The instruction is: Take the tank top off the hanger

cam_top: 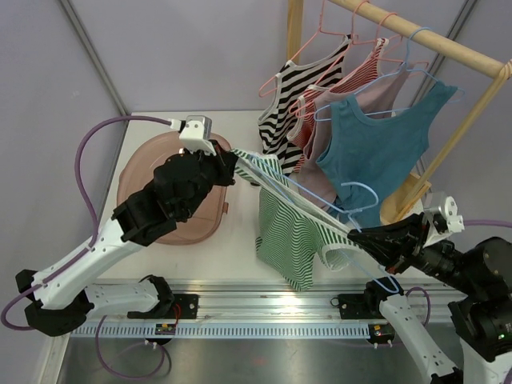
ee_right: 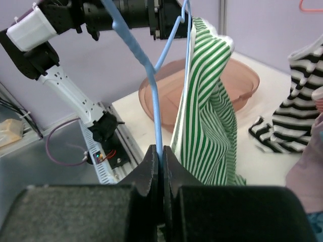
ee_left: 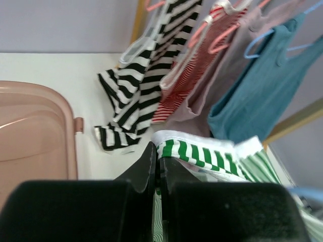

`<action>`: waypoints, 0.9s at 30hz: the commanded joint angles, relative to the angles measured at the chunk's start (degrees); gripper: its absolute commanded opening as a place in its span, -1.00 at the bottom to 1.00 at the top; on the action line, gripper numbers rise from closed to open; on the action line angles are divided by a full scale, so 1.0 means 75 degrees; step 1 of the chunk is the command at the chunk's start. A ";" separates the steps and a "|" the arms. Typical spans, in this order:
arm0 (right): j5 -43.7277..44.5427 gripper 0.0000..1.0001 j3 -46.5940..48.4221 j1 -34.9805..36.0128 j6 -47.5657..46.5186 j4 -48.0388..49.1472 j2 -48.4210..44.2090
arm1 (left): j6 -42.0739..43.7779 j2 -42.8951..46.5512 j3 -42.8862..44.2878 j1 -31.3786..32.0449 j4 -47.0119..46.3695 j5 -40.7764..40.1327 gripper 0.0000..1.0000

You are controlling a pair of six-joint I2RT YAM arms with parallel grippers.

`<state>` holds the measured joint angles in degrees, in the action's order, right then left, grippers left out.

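A green-and-white striped tank top (cam_top: 296, 228) hangs from a light blue hanger (cam_top: 308, 196) held in the air between my two arms. My left gripper (cam_top: 232, 160) is shut on the top's white-edged strap; the strap shows in the left wrist view (ee_left: 202, 151) right at the closed jaws (ee_left: 157, 156). My right gripper (cam_top: 356, 238) is shut on the blue hanger's wire; in the right wrist view the hanger (ee_right: 154, 101) runs up from the closed jaws (ee_right: 160, 156) and the tank top (ee_right: 207, 116) drapes beside it.
A pink basin (cam_top: 160, 188) sits on the white table at the left. A wooden rack (cam_top: 432, 44) at the back right carries a black-striped top (cam_top: 300, 88), a red-striped top (cam_top: 352, 80), a mauve top (cam_top: 360, 100) and a teal top (cam_top: 380, 148).
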<state>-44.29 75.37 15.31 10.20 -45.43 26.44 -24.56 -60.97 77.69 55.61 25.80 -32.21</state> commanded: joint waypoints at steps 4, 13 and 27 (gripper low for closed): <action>-0.0060 -1.00 -0.1939 0.0056 0.1510 0.4589 -0.1122 | -0.0077 0.0723 -0.0866 -0.0337 -0.0909 0.2358 -1.00; 0.2658 -1.00 -0.3661 0.0056 0.3690 0.9462 -0.0433 | 0.0297 0.1180 -0.2857 0.0400 -0.2244 0.4856 -1.00; 0.5658 -1.00 0.0061 0.0056 0.1255 0.2429 0.0401 | -0.1133 0.0244 -0.3187 0.0050 -0.0042 0.0836 -1.00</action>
<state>-9.37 68.47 15.40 27.46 -7.35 30.22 -30.65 -57.39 49.91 57.78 24.34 -20.10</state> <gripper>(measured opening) 0.030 0.012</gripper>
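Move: The green-striped tank top is stretched between the hands, one end pinched in the left fingers and the blue hanger in the right. The middle of the top lies about 12 cm right of the left hand, 8 cm back and 10 cm below it; from the right hand it is some 10 cm left, 7 cm ahead and 12 cm lower. From the left hand, the pink tray is about 17 cm left, 6 cm ahead and 38 cm down. The teal top hangs roughly 15 cm ahead and 7 cm right of the right hand, 5 cm lower. Keeping its pinch on the tank top's end, the left hand draws back and left while turning clockwise, then drops to about 20 cm lower towards the table, swinging partly forward and right again as the fingers tip down. The right hand, still shut on the hanger, sweeps forward and up about 11 cm each way, then veers right while still rising, rolling its left side up and turning clockwise some 30 degrees to carry the hanger away from the top. ##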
